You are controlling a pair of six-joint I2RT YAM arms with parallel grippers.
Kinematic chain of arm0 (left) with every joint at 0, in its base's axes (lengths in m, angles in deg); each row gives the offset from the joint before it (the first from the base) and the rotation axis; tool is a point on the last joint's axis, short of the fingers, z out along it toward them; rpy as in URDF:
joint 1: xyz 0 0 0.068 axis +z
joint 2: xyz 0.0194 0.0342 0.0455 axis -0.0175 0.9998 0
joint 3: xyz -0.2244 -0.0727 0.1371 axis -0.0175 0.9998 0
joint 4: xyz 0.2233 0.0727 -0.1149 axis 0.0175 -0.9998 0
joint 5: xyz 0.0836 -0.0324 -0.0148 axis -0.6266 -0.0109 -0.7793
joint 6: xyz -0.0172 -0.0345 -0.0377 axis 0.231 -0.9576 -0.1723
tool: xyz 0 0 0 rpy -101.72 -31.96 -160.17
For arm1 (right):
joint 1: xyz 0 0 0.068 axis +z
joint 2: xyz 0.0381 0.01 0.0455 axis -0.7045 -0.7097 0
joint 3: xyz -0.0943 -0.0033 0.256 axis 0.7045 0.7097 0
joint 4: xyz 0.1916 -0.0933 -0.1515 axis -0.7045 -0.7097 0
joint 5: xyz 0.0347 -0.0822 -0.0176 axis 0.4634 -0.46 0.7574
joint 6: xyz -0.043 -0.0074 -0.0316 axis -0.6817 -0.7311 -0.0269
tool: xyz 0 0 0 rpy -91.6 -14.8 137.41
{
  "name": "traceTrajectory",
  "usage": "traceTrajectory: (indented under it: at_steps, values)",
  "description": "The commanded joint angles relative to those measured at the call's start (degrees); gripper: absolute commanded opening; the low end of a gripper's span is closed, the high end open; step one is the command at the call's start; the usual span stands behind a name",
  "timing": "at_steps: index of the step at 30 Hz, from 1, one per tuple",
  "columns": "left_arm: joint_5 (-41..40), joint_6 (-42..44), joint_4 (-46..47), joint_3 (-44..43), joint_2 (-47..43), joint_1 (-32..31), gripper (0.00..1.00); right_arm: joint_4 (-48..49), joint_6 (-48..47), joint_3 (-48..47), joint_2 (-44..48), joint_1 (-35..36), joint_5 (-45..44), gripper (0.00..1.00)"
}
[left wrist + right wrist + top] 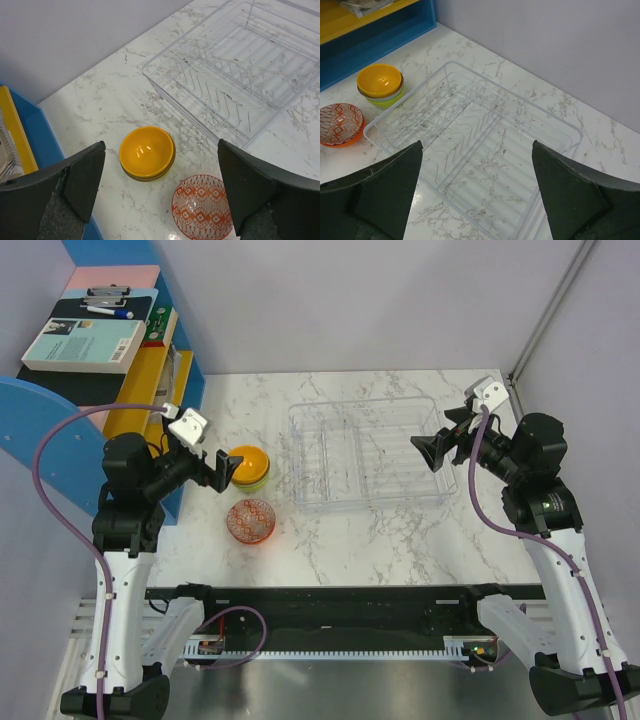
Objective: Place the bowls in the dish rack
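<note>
A stack of bowls [248,466] with a yellow-orange one on top stands on the marble left of the dish rack [368,452]. In the right wrist view a pale bowl and a lime green one show under the yellow one [380,82]. A red-orange patterned bowl [251,521] sits alone just in front of the stack. My left gripper [222,470] hovers open beside the stack, above the yellow bowl [147,151] and the patterned bowl [202,207]. My right gripper [435,452] hangs open over the right end of the clear rack [470,70].
A blue shelf unit [150,390] with yellow compartments, books and a clipboard stands along the table's left side. Grey walls close the back and right. A black rail [330,605] runs along the near edge between the arm bases.
</note>
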Motion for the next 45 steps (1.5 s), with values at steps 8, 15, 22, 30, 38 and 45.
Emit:
traceTrajectory:
  at_steps: [8, 15, 22, 30, 38, 45]
  values:
    - [2.0, -1.69, 2.17, 1.38, -0.23, 0.27, 1.0, 0.41, -6.07, 0.33, 0.47, -0.1, 3.68, 0.98]
    - [-5.45, 2.7, -4.23, 1.38, 1.96, 0.27, 1.0, -0.03, -8.0, 0.24, -0.94, -0.1, -1.57, 0.98]
    - [-13.46, 8.5, -12.15, 10.08, 6.08, 0.18, 1.0, -0.47, -9.06, 0.24, -1.91, -0.19, -1.59, 0.98]
    - [-15.4, 12.19, -13.91, 18.08, 11.8, 0.09, 0.97, -0.38, -9.14, 0.42, -1.73, -0.19, -1.94, 0.98]
    - [-15.84, 13.96, -15.67, 19.58, 14.44, 0.09, 0.83, -0.47, -9.23, 0.5, -2.17, -0.1, -2.2, 0.98]
    - [-14.26, 13.78, -14.36, 19.49, 18.83, -0.26, 0.71, -0.47, -9.32, 0.68, -1.91, -0.1, -1.59, 0.98]
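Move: The red patterned bowl lies almost straight below my left hand, some 29 cm down, about 3 cm back and 1 cm to the left. The yellow bowl stack stands about 13 cm farther out than the red bowl and level with it sideways. The dish rack's middle is roughly 13 cm ahead of my left hand and 29 cm to its right. From my right hand the red bowl is about 34 cm left, 6 cm back and 31 cm down. I drop my left hand about 25 cm towards the near-left rim of the red patterned bowl, easing some 5 cm left and, lower down, about 4 cm back. On the way I tip the fingers down about 45 degrees, roll the hand's left side up a little, and near the bottom narrow the wide-open fingers to about three quarters. My right hand stays open over the rack side, shifting only a couple of centimetres down and forward. ##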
